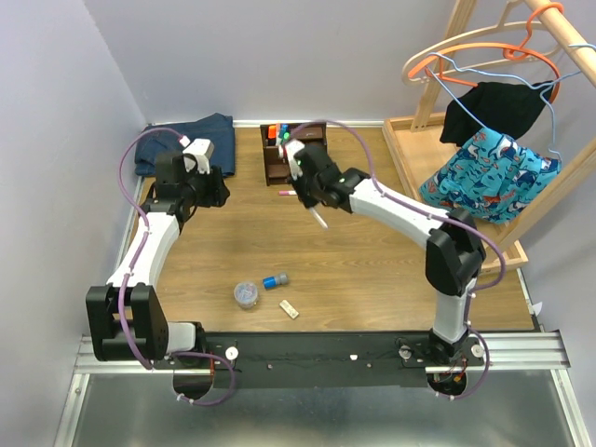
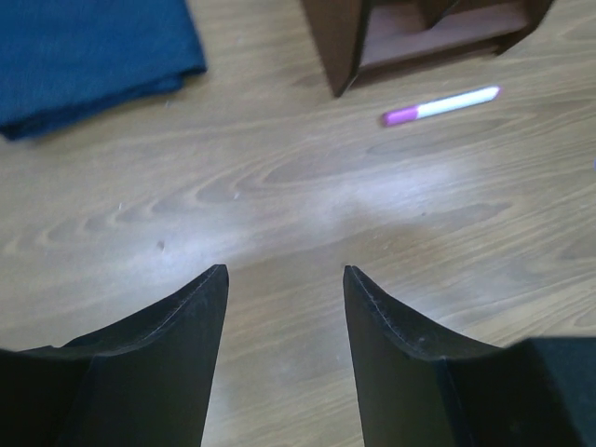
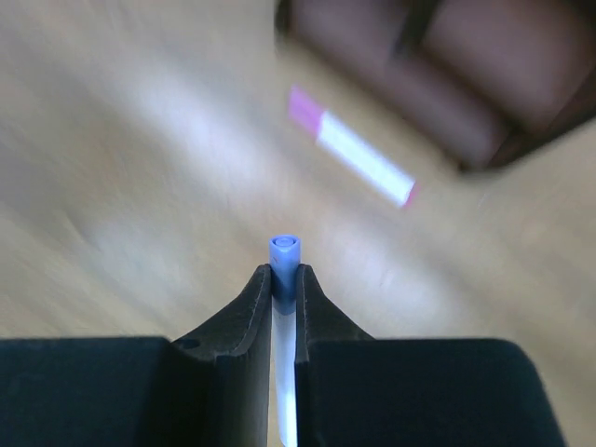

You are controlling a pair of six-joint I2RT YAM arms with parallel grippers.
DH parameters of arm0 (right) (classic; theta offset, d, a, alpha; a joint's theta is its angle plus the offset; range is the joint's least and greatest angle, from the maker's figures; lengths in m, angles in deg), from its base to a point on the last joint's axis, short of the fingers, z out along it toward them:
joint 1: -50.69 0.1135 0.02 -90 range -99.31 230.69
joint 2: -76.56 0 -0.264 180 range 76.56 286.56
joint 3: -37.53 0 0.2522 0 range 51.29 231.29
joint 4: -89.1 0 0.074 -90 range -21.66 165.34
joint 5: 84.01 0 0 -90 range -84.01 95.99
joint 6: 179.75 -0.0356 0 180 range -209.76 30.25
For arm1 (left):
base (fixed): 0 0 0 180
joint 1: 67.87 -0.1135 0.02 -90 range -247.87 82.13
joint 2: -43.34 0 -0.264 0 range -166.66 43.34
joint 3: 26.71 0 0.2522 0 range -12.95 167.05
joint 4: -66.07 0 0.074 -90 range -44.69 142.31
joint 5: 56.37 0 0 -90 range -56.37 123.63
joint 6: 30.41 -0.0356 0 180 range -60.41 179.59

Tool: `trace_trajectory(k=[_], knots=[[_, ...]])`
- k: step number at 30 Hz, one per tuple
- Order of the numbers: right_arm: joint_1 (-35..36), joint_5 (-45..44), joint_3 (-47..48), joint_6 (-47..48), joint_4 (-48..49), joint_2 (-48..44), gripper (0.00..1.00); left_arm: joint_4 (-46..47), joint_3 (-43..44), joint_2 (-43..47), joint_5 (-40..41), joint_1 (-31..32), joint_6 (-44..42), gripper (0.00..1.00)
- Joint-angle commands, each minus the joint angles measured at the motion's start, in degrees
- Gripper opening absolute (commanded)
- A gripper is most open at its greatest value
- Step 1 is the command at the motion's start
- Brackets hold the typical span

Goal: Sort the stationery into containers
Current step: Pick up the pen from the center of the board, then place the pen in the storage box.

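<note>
My right gripper (image 3: 284, 270) is shut on a slim white marker with a blue cap (image 3: 285, 250), whose cap pokes out past the fingertips. In the top view this gripper (image 1: 310, 197) hovers just in front of the dark brown organiser (image 1: 291, 156), and the marker's white end (image 1: 319, 221) sticks out below it. A pink-capped white marker (image 2: 438, 105) lies on the table in front of the organiser (image 2: 424, 33). My left gripper (image 2: 284, 272) is open and empty above bare wood, left of the organiser. A clear round tub (image 1: 246, 294), a blue cylinder (image 1: 275, 280) and a beige block (image 1: 290, 308) lie near the front.
Folded blue cloth (image 1: 186, 140) lies at the back left corner, close to my left gripper (image 1: 216, 186). A big light-wood tray (image 1: 410, 154) with a hanger rack and hanging clothes (image 1: 484, 168) fills the right side. Several markers stand in the organiser's tall section (image 1: 277, 133).
</note>
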Motion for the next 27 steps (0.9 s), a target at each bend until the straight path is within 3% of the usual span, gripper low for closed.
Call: trace_trajectory(k=[1, 7, 14, 20, 27], knots=[[-2.97, 1.79, 9.13, 5.29, 11.45, -1.96, 0.03, 3.01, 4.58, -1.72, -9.53, -0.13, -2.68, 0.62], [-6.49, 6.97, 13.45, 7.40, 31.57, 3.65, 0.01, 1.17, 6.43, -3.83, -14.20, -0.13, -5.40, 0.62], [-8.69, 18.22, 15.29, 5.55, 54.85, 11.56, 0.01, -4.55, 8.72, -5.85, -14.02, 0.67, -8.48, 0.62], [-9.92, 21.83, 18.98, 0.55, 64.98, 18.34, 0.01, -7.01, 12.23, -9.10, -13.32, 0.67, -8.30, 0.62], [-10.45, 22.19, 25.14, -3.23, 69.83, 25.37, 0.01, -9.99, 17.67, -12.36, -12.79, 0.67, -9.09, 0.62]])
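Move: I already hold the pen near its blue end in my right hand, its white end trailing back and right, clear of the table. The organizer's pen compartment is about 17 cm ahead of that hand, 8 cm left and 6 cm lower; the pink-capped marker lies some 6 cm ahead, 2 cm left and 12 cm down. From my empty left hand the compartment lies roughly 15 cm ahead, 13 cm right and 11 cm down. My right hand sweeps the pen forward about 18 cm, up some 16 cm and left about 10, passing high over the pink-capped marker to above the pen compartment, sinking slightly after the top of its rise. I tip the fingers up by some 60 degrees to near level, swinging the white end downward, and keep my grip. My open left hand drifts slightly forward and right, turning clockwise. ##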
